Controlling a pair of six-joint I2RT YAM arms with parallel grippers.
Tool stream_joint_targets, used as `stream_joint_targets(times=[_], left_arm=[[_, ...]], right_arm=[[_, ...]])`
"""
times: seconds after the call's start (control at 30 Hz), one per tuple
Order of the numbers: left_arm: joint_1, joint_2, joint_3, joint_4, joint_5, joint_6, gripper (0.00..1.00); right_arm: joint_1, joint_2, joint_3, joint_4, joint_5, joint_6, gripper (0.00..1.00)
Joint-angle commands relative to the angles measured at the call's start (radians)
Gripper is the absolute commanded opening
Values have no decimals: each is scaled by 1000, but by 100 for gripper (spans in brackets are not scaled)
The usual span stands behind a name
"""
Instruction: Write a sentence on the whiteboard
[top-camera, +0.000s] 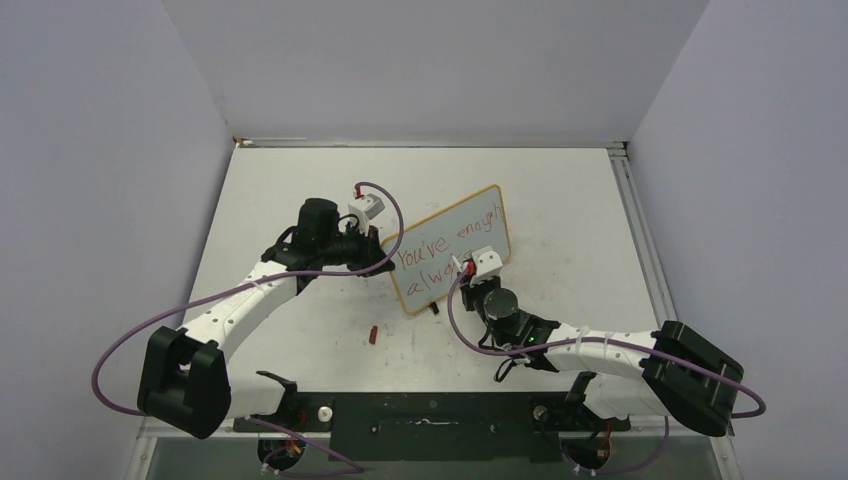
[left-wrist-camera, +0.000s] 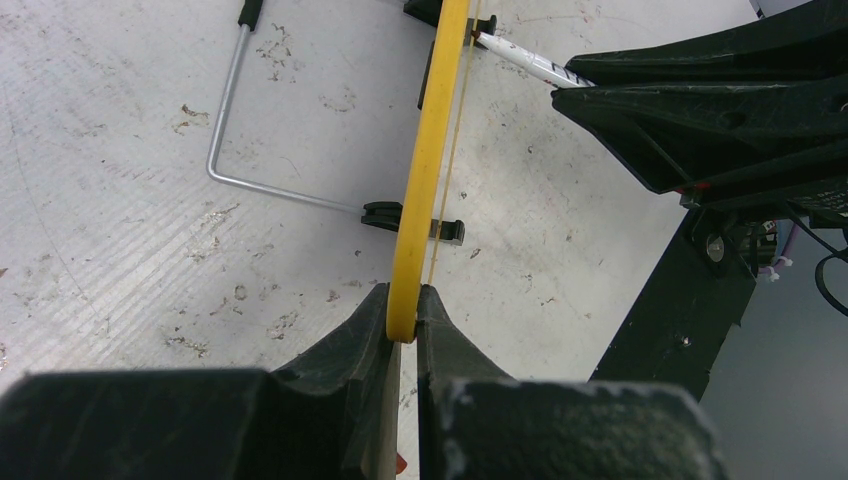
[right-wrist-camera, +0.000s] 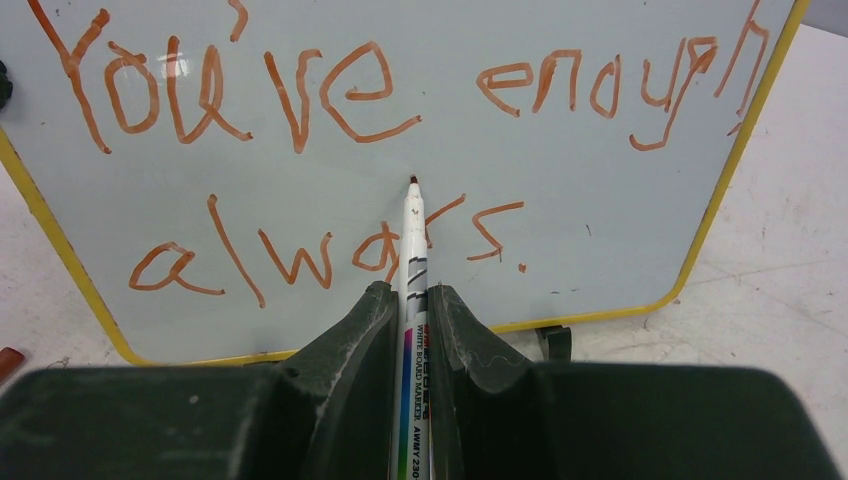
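Observation:
The whiteboard (top-camera: 455, 245) stands tilted upright on the table, yellow-rimmed, its face toward the right arm. My left gripper (left-wrist-camera: 403, 322) is shut on the board's yellow edge (left-wrist-camera: 428, 160). The sentence (right-wrist-camera: 330, 90) in red marker reads "You've enough always." in two lines. My right gripper (right-wrist-camera: 408, 300) is shut on a white marker (right-wrist-camera: 412, 260), uncapped, its red tip at the board face just above the "y" of "always". In the top view the right gripper (top-camera: 478, 268) is in front of the board's lower part and the left gripper (top-camera: 385, 262) at its left edge.
A red marker cap (top-camera: 372, 334) lies on the tabletop in front of the board. The board's wire stand (left-wrist-camera: 240, 150) rests on the table behind it. White walls close the table at the back and both sides.

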Motion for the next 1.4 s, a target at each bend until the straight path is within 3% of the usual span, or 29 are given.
stream_joint_targets(times=[0.0,0.5,0.73,0.93,1.1,1.23,1.37], left_arm=[[-5,2,16,-66,-40,12,0],[-5,1,15,-67,-38,11,0],[-4,-7,15,-66,-45,5,0],[-4,-15,8,-65,-50,-2,14],[-3,-49,-14,-69,-67,-8,34],[-2,-107,-40,-69,-89,-12,49],[-1,-208,-76,-70,-137,-14,57]], right_arm=[[-8,-10,-14,15,-12,41,5],[-6,-20,-33,-2,9,53,5],[26,-156,-8,-108,40,44,5],[36,-296,-4,-225,44,66,5],[41,-345,19,-296,6,84,5],[45,-369,62,-384,-21,110,5],[45,-402,130,-522,-89,162,5]])
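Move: The right hand holds the marker with its tip at the unfinished y of "always", some 5 cm ahead and 3 cm left of the hand, about 1 cm lower; the s is about 6 cm straight ahead. The left hand is shut on the whiteboard's left edge, which is 3 cm ahead and about 18 cm left of the right hand. From the left hand the y is about 15 cm right, 1 cm ahead and 3 cm lower. Right marker strokes down-right some 2 cm, then lifts back about 5 cm; left opens, backing off the edge. ##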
